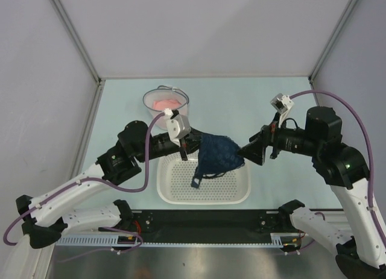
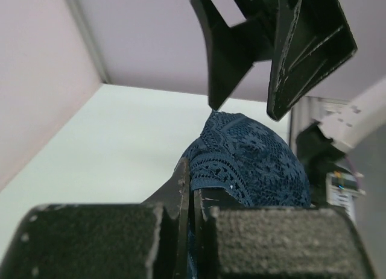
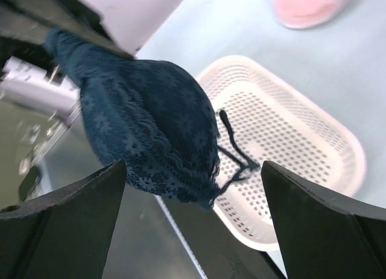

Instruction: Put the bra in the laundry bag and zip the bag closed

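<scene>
The bra (image 1: pixel 219 155) is dark blue lace and hangs in the air above a white perforated basket, one strap dangling down. My left gripper (image 1: pixel 184 145) is shut on the bra's left edge; in the left wrist view the fabric (image 2: pixel 253 164) is pinched between the closed fingers (image 2: pixel 181 188). My right gripper (image 1: pixel 248 151) stands wide open at the bra's right side, and the cup (image 3: pixel 151 122) hangs just ahead of its spread fingertips (image 3: pixel 114 170). The laundry bag (image 1: pixel 166 102) is a round white mesh pouch at the back, with something pink inside.
The white perforated basket (image 1: pixel 205 185) sits on the table right under the bra, near the front edge; in the right wrist view the basket (image 3: pixel 301 140) lies beyond the fabric. Pale walls close off the left, the right and the back.
</scene>
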{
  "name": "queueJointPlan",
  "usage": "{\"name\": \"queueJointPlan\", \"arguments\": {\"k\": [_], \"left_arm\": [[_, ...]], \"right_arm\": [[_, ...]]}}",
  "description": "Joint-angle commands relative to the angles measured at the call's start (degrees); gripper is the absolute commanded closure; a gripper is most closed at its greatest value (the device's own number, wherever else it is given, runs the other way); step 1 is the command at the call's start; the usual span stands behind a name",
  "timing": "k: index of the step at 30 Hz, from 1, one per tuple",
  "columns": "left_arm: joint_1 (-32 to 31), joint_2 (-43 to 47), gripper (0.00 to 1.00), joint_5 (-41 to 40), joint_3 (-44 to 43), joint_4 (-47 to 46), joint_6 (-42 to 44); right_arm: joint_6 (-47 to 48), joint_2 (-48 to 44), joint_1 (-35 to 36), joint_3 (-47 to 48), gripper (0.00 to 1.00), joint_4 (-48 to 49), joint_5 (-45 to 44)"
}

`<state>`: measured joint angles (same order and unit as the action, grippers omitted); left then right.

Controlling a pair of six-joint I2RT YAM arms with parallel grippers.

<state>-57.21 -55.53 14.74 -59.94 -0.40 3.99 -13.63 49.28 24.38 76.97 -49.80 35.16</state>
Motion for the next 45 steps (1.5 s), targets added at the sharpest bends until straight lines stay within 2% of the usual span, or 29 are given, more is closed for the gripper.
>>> {"name": "queueJointPlan", "arguments": {"k": [1,4,6,8,16,20,25,28,31,32,34,35,37,38,43,45], "left_arm": [[0.6,-1.3,1.0,11.0,-8.3,12.7,-5.2],[0.7,-4.6,1.0,15.0,-14.0,20.3,-7.8],[0.8,-5.5,1.0,18.5,-15.2,22.0,-9.1],[0.8,-5.6,1.0,19.8,-15.1,22.6,-10.9],[1.0,-6.2,1.0,22.2,-16.3,23.5,-13.0],[1.0,-6.5,1.0,24.0,-17.3,23.4,-13.2],[1.4,-7.6,1.0,25.6,-18.3,23.6,-13.9],[2.0,-8.5,1.0,27.4,-19.6,23.6,-15.0],[2.5,-9.2,1.0,29.1,-20.7,23.8,-15.4],[2.6,-9.2,1.0,29.6,-20.7,23.8,-15.3],[3.6,-9.2,0.99,30.2,-20.7,24.1,-15.3],[4.1,-9.0,0.91,29.8,-20.8,24.7,-15.4],[6.6,-8.3,0.78,28.9,-20.9,26.7,-15.6],[7.9,-7.7,0.62,28.2,-21.0,27.8,-15.5],[20.5,-2.1,0.28,17.3,-19.3,36.2,-14.9],[22.8,1.5,0.25,9.5,-17.6,37.6,-14.3]], "right_arm": [[4.1,-1.4,0.8,0.6,0.0,0.5,12.0],[-0.2,-1.3,1.3,-2.0,0.0,6.6,18.6],[-3.5,-1.3,2.3,-4.8,0.0,13.8,22.5],[-6.2,-1.1,4.3,-5.9,0.0,17.1,25.6],[-12.6,1.6,13.8,-10.4,0.0,27.5,25.1],[-9.5,4.0,16.7,-9.6,0.0,23.3,22.5],[-8.8,5.5,19.2,-10.5,0.0,23.3,21.4],[-9.1,5.8,19.6,-12.3,0.06,24.0,19.8],[-10.2,5.9,19.6,-13.2,0.22,24.8,18.1],[-10.7,5.7,19.6,-13.7,0.34,26.1,18.1],[-11.9,5.3,19.5,-14.9,0.47,27.8,18.2],[-12.3,5.0,19.1,-15.3,0.61,28.0,18.2],[-13.3,4.7,18.0,-16.3,0.74,28.3,18.7],[-13.6,4.5,16.2,-16.7,0.81,28.4,19.1],[-16.3,2.2,8.4,-18.7,0.86,28.4,21.7],[-18.0,1.6,4.5,-18.5,0.87,28.4,22.3]]}}
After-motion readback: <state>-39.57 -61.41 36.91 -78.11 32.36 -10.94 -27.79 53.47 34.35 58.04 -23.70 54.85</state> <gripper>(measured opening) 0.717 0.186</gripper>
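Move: The bra, hanging from the left hand's shut fingers, has its middle about 5 cm to that hand's right, 3 cm back and 4 cm below. For the open, empty right hand, that middle is some 8 cm left, 3 cm back and 2 cm lower. The basket's centre lies 3 cm ahead of the left hand, 4 cm right and roughly 35 cm below; the laundry bag stands 30 cm ahead of it, 12 cm left and 33 cm down. The bra is carried back about 7 cm by the left hand, its wrist turning clockwise and tipping down, while the open right hand sweeps back and left around it, turning some 35 degrees counter-clockwise. The right fingers close and pinch the cloth; then the left fingers open and withdraw forward and a little left, as the right hand starts forward and sinks slightly. ##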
